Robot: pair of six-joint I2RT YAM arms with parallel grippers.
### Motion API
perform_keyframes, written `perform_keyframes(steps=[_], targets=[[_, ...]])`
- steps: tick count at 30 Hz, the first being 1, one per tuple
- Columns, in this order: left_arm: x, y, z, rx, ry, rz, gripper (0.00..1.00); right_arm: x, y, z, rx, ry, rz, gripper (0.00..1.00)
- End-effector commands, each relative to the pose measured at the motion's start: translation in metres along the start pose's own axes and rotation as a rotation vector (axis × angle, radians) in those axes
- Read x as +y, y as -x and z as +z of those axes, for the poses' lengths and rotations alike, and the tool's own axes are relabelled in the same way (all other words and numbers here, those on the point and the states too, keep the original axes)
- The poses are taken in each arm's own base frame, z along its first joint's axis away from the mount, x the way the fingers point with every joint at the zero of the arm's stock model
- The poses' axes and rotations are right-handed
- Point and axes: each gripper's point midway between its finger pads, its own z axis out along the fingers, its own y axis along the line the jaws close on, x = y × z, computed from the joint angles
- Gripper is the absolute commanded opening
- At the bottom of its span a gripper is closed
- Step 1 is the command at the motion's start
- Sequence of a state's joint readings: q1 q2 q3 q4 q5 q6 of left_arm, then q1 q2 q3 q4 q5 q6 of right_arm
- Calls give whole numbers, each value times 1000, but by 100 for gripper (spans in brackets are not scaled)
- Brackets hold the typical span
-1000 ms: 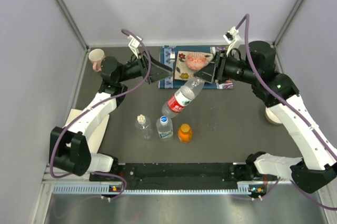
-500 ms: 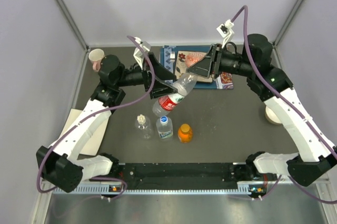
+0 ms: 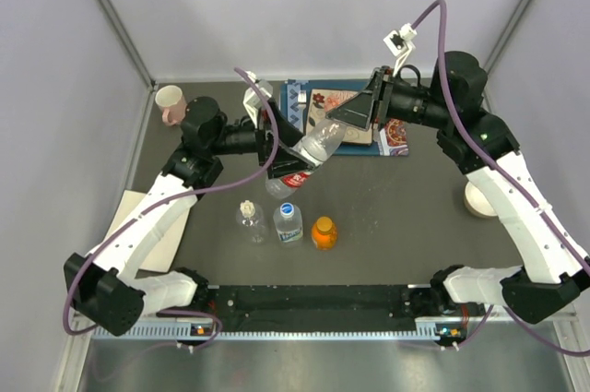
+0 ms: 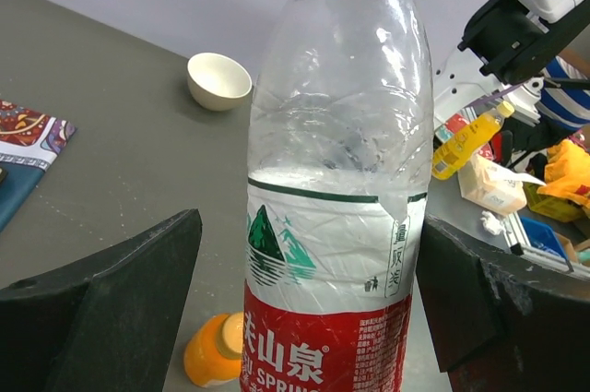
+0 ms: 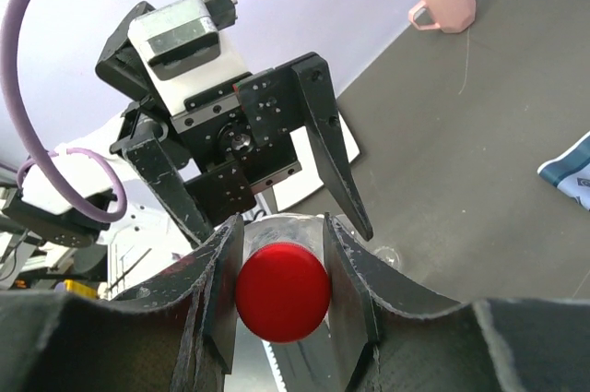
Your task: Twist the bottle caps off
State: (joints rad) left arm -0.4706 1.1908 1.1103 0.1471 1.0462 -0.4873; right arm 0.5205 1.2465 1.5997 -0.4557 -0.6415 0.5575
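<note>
A clear bottle with a red label (image 3: 297,167) hangs tilted above the table's middle. My right gripper (image 3: 343,121) is shut on its red cap (image 5: 282,292), which shows pinched between both pads. My left gripper (image 3: 284,156) is open and straddles the bottle's body (image 4: 324,254); a gap shows beside its left finger (image 4: 111,304). In front stand a plain clear bottle with a white cap (image 3: 247,217), a blue-capped bottle (image 3: 288,221) and a short orange bottle (image 3: 323,231), all capped and untouched.
A pink mug (image 3: 170,101) stands at the back left. A patterned mat with a plate (image 3: 309,101) lies behind the bottle. A white bowl (image 3: 479,200) sits at the right, and a pale board (image 3: 138,226) lies at the left edge.
My left arm swung right and forward until its open fingers came round the bottle. My right gripper lifted slightly and shifted the bottle toward the left arm.
</note>
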Motion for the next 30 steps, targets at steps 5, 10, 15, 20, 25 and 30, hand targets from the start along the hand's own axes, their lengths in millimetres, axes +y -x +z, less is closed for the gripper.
perform_keyframes(steps=[5, 10, 15, 20, 25, 30], targets=[[-9, -4, 16, 38, -58, 51, 98, 17, 20, -6, -56, 44, -63, 0], [-10, -12, 21, 62, -56, 39, 99, 17, 23, -10, -80, 30, -82, 0], [-15, -14, 22, 41, -64, 58, 99, 17, 22, -12, -110, 36, -77, 0], [-18, -13, 21, 14, -70, 70, 92, 16, 21, -15, -147, 37, -74, 0], [-18, -14, 21, 6, -67, 69, 70, 14, 13, -17, -146, 38, -57, 0], [-18, -11, 19, -10, -51, 88, 60, 11, 7, -18, -138, 35, -51, 0]])
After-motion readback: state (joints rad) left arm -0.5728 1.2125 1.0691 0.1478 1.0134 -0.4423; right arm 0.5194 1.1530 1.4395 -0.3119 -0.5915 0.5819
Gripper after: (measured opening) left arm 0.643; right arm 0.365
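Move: The bottle with the red cap hangs aslant in the air, its cap pinched in my right hand. Its middle lies about 8 cm to the left of that hand, 5 cm back and 5 cm below. From my open left hand the middle is some 4 cm to the right and 1 cm back and down. Standing on the table 8 cm behind my left hand are the blue-capped bottle, 4 cm left and 26 cm below, and the orange bottle, 5 cm right and 29 cm below. I slip my left hand's open fingers farther over the bottle's body, to the right, down and a little back, about 4 cm in all. Then I nearly stop and close them by about a third, pinching the label from both sides. My right hand keeps its hold on the red cap, only easing about 1 cm right and down late on. ##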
